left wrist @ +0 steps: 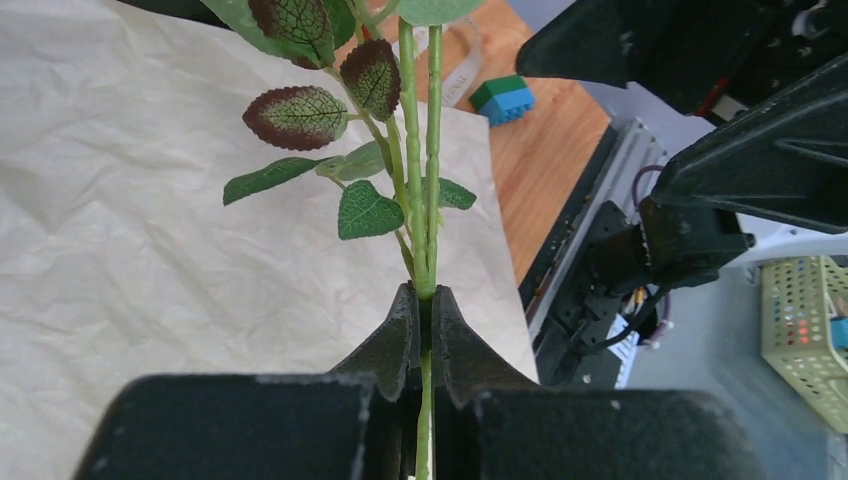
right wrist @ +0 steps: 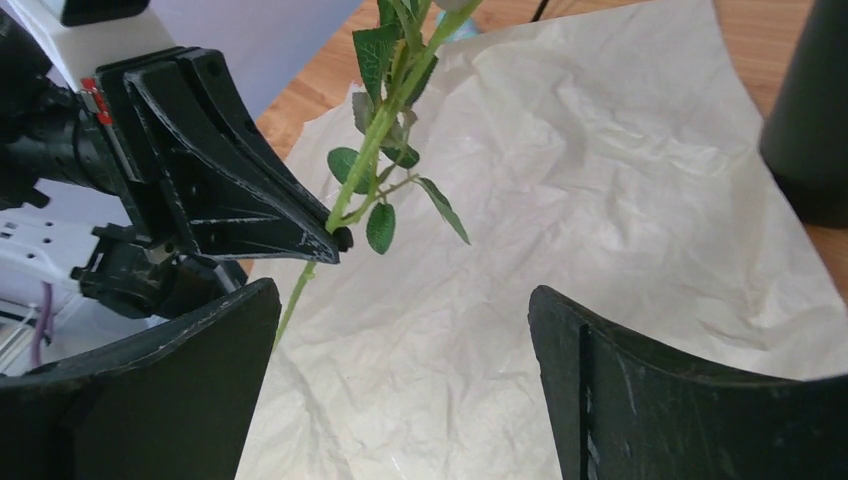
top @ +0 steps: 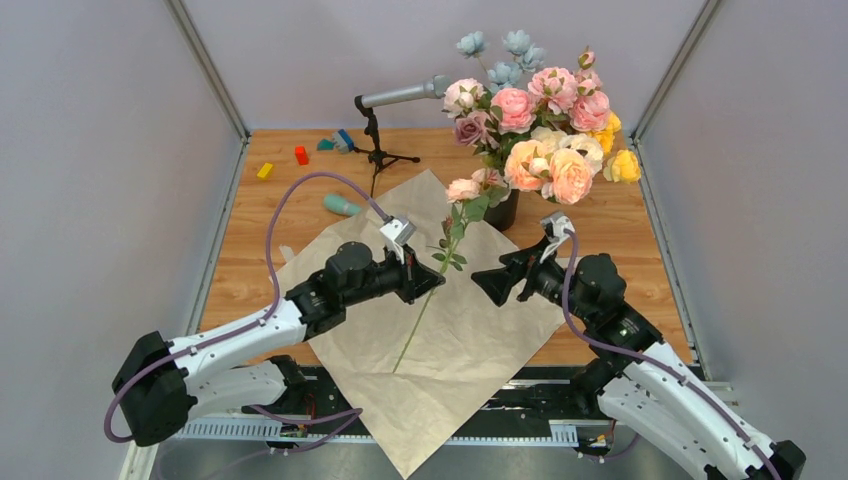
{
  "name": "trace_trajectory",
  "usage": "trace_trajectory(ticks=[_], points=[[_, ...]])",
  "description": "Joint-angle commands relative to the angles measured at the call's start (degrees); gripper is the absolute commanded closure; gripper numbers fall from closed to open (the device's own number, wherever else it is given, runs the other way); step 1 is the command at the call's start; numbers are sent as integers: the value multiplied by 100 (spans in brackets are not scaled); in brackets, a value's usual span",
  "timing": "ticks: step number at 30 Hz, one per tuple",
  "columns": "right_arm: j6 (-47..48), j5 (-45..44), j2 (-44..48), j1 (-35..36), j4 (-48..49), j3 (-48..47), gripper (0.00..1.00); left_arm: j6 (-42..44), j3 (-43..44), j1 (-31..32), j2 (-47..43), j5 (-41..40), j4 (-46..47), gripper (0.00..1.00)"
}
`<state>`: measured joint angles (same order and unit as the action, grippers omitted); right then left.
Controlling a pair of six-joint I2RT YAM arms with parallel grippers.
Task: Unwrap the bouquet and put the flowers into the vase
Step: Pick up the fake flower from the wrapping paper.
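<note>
My left gripper (top: 437, 281) (left wrist: 421, 292) is shut on the thin green stem (left wrist: 432, 150) of one flower, held above the paper. Its small pink bloom (top: 463, 188) points toward the vase and the stem's lower end hangs down over the paper. The bouquet's beige paper (top: 470, 330) lies spread open and flat. My right gripper (top: 480, 283) (right wrist: 400, 300) is open, facing the left one close by, with nothing between its fingers. The dark vase (top: 503, 212) (right wrist: 810, 110) stands at the paper's far corner. Blooms hide its top.
A big mass of pink, peach, yellow and pale blue blooms (top: 545, 120) rises above the vase. A microphone on a stand (top: 400, 95) is at the back. Small toy blocks (top: 301, 155) and a teal object (top: 341, 205) lie at the far left.
</note>
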<state>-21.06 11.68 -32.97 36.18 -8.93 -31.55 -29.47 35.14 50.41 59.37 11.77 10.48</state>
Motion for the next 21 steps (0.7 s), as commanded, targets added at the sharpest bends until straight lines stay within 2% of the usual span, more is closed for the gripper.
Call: trace_trajectory(ticks=[1, 6, 21], points=[[-670, 753, -241, 0, 1085, -39, 5, -423, -165, 125, -157, 326, 1096, 100], [-1216, 974, -676, 34, 1689, 69, 8, -528, -284, 168, -220, 338, 1203, 100], [-1589, 845, -1747, 427, 2297, -161, 25, -619, -476, 179, -438, 313, 1333, 100]])
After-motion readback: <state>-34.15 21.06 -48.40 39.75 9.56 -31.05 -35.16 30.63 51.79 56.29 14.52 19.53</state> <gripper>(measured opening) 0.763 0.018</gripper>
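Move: The right hand, empty and open, has the fake flower's leafy stem about 8 cm to its left, 3 cm ahead and slightly above. The vase stands some 14 cm ahead, 3 cm to its right and 8 cm lower; the wrapping paper's middle is about 14 cm left, 5 cm back and 20 cm below. The left hand already pinches this stem; the leafy part is 4 cm ahead, 2 cm right and 2 cm above. Right hand goes about 6 cm left towards the stem, fingers narrowing; left keeps pinching, drawing it back and up. ##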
